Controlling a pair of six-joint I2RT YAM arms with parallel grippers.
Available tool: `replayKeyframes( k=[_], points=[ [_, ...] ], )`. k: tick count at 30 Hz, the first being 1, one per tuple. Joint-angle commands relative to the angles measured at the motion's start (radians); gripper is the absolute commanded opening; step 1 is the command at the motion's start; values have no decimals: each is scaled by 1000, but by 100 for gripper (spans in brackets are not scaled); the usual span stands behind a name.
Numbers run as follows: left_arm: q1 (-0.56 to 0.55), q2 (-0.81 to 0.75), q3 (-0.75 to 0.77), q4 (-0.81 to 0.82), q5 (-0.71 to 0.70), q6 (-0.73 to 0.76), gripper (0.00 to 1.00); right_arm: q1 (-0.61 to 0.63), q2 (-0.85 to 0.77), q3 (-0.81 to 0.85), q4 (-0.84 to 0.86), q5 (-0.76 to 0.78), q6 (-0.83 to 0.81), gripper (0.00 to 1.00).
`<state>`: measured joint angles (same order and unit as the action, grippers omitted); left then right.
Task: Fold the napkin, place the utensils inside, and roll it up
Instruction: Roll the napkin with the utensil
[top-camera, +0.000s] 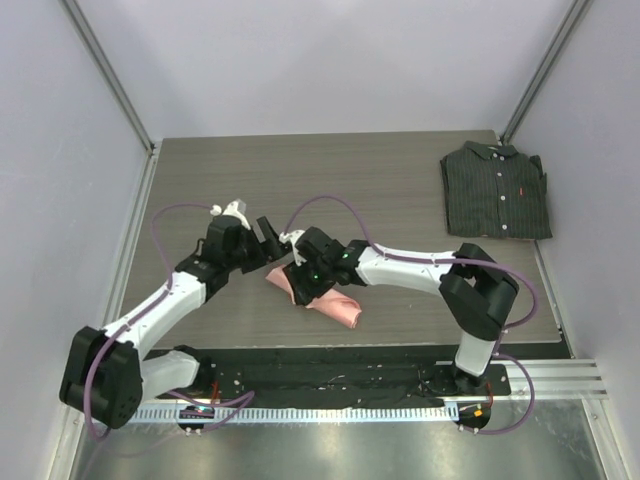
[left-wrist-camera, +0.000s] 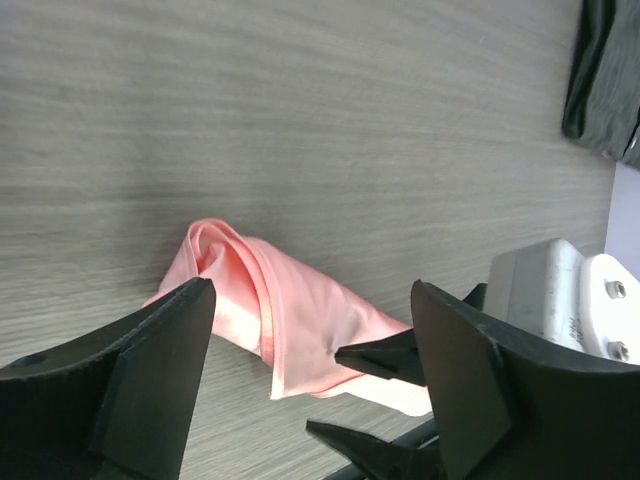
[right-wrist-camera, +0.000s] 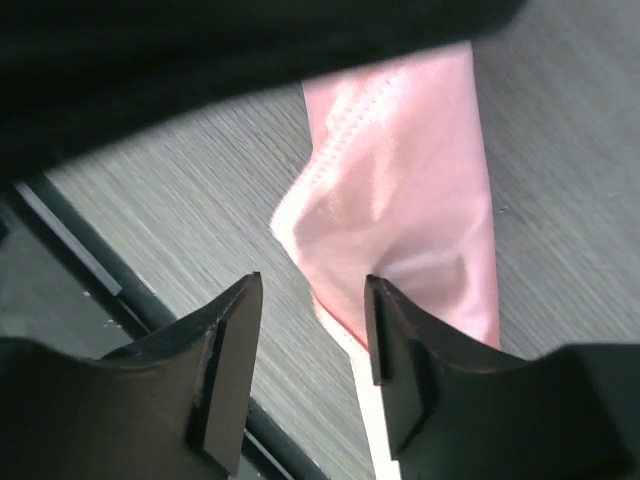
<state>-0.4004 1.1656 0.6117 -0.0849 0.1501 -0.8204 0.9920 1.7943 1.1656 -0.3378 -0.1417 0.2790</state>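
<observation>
The salmon-pink napkin lies on the table as a loose roll, also seen in the left wrist view and the right wrist view. My left gripper hovers just behind the roll's left end, jaws wide apart with nothing between them. My right gripper is over the same end, open; its right finger rests against the cloth and bare table shows in the gap. The right gripper's fingertips show in the left wrist view. No utensils are visible.
A dark pinstriped folded shirt lies at the table's far right corner, its edge visible in the left wrist view. A black strip runs along the table's near edge, close to the roll. Grey walls enclose the table.
</observation>
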Motion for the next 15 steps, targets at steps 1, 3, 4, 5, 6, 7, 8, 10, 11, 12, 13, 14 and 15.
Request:
replayKeyframes(
  k=[1, 3, 4, 5, 6, 7, 8, 10, 11, 12, 13, 14, 15],
  points=[
    [43, -78, 105, -154, -92, 67, 87, 2, -102, 52, -1, -29, -23, 60],
    [70, -102, 131, -205, -104, 84, 94, -13, -130, 46, 3, -29, -20, 63],
    [116, -128, 137, -226, -103, 93, 96, -24, -139, 42, 6, -26, -15, 66],
    [139, -142, 148, -277, -98, 99, 98, -38, -147, 34, 11, -21, -12, 67],
    [170, -159, 157, -297, -92, 119, 100, -76, -165, 11, 23, -18, 0, 68],
    [196, -174, 178, -323, -87, 131, 100, -104, -176, -6, 31, -15, 6, 69],
    [249, -210, 190, -370, -86, 147, 100, -133, -188, -26, 42, -18, 14, 70],
    [294, -240, 230, -423, -87, 211, 100, -237, -245, -110, 100, -16, 61, 71],
    [336, -269, 241, -471, -90, 237, 100, -272, -269, -142, 123, -12, 83, 72],
    [353, -282, 255, -492, -89, 262, 100, -315, -294, -205, 163, -6, 100, 73],
    [370, -294, 275, -512, -89, 311, 100, -381, -352, -236, 180, 4, 130, 73],
    [385, -316, 283, -530, -84, 332, 100, -416, -383, -266, 195, 46, 143, 75],
    [387, -328, 287, -548, -84, 355, 100, -443, -419, -329, 222, 74, 152, 75]
  ],
)
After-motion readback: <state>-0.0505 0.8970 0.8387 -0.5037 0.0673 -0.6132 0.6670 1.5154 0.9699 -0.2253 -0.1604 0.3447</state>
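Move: The rolled napkin's middle lies almost beneath my right hand, about 3 cm to its right, level with it fore and aft, and some 3 cm down. From my left hand that middle is about 9 cm back, 8 cm right and 9 cm below. The napkin's left end sits roughly 6 cm ahead and 8 cm left of my right hand, a little below it; from my left hand it is 2 cm back, 3 cm left and 9 cm down. I leave the rolled napkin with both hands, opening both grippers wider. My right hand rises about 5 cm off the roll, then swings right and forward, some 9 cm each way, its wrist turning about 20 degrees clockwise. My left hand climbs about 9 cm and sweeps 13 cm left, away from the napkin's left end, turning counter-clockwise. ##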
